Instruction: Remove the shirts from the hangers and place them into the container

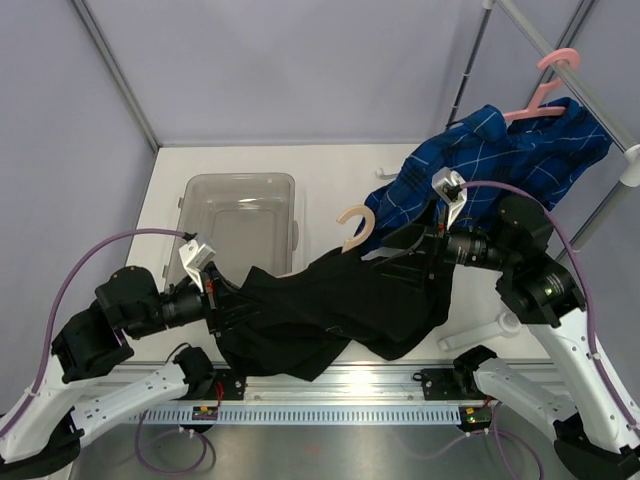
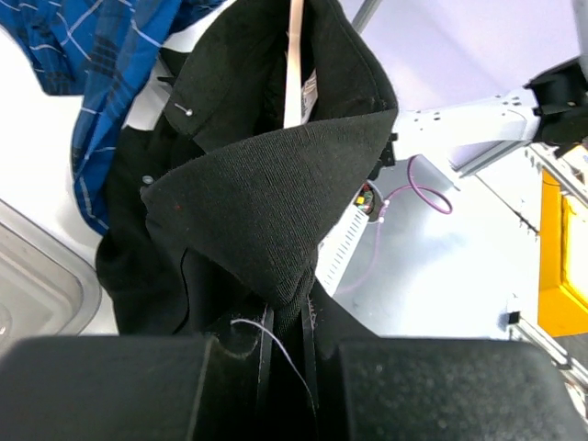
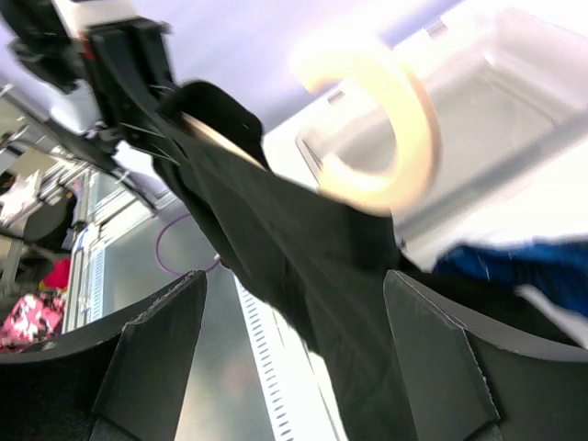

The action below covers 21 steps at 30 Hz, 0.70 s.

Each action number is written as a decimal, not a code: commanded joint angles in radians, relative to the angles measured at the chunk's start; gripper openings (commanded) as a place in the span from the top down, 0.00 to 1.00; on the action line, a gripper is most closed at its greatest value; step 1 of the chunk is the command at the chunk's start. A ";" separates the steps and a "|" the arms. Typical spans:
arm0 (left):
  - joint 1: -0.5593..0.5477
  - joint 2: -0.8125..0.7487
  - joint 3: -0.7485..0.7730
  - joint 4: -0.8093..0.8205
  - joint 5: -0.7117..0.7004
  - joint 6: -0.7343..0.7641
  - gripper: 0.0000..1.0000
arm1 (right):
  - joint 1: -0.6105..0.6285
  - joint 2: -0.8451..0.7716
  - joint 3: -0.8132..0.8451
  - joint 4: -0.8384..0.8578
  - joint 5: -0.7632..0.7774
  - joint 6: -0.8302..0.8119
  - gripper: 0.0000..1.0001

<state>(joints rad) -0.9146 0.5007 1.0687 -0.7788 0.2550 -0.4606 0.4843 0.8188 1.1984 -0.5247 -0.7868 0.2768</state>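
Note:
The black shirt (image 1: pixel 320 310) hangs stretched between my two grippers above the table's front, still on the cream hanger (image 1: pixel 355 225), whose hook sticks up behind it. My left gripper (image 1: pixel 222 298) is shut on a fold of the black cloth (image 2: pixel 266 202), pinched tight between the jaws (image 2: pixel 285 322). My right gripper (image 3: pixel 294 276) stands wide open, with the black shirt (image 3: pixel 303 248) running between its fingers just below the cream hook (image 3: pixel 404 138). The blue checked shirt (image 1: pixel 500 160) hangs on the pink hanger (image 1: pixel 545 95) at the back right. The container (image 1: pixel 240 185) sits at the back left.
A grey rack pole (image 1: pixel 560 70) crosses the back right corner with the pink hanger hooked on it. The rack's white foot (image 1: pixel 490 330) lies on the table by the right arm. A metal rail (image 1: pixel 340 412) runs along the near edge.

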 commanded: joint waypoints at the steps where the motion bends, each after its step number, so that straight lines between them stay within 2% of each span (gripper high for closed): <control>1: -0.001 -0.036 -0.001 0.067 0.068 -0.042 1.00 | 0.005 0.049 0.046 0.153 -0.132 -0.031 0.15; 14: -0.001 -0.113 -0.012 0.113 0.155 -0.079 1.00 | 0.005 0.161 0.004 0.270 -0.170 -0.096 0.20; 15: -0.001 -0.113 -0.012 0.112 0.155 -0.081 1.00 | 0.005 0.164 0.004 0.284 -0.180 -0.096 0.26; 17: -0.001 -0.120 -0.016 0.113 0.161 -0.079 1.00 | 0.005 0.172 -0.002 0.346 -0.215 -0.068 0.34; 21: -0.003 -0.120 -0.030 0.124 0.171 -0.078 1.00 | 0.007 0.187 -0.006 0.408 -0.285 -0.021 0.38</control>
<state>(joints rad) -0.9142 0.3927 1.0389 -0.7586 0.3588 -0.5251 0.4847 0.9993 1.1915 -0.2295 -0.9901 0.2295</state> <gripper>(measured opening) 0.101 0.626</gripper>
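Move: Some 4 cm ahead and 4 cm to the left of the right hand, about 1 cm above, is the beige hanger's hook. The container lies 27 cm to this hand's left, 16 cm ahead and 35 cm down; the blue plaid shirt 17 cm right, 17 cm ahead, slightly lower. From the left hand, the hook is roughly 17 cm right, 12 cm ahead, 5 cm up. Reaching about 4 cm left and 3 cm forward, the right hand brings the hanger's hook between its fingers, swinging some 10 degrees counter-clockwise and tipping slightly up while the wide-open fingers begin to close. The left hand keeps its pinch on the black shirt and pulls back about 3 cm, rising a little; finger contact with the hook can't be made out. ##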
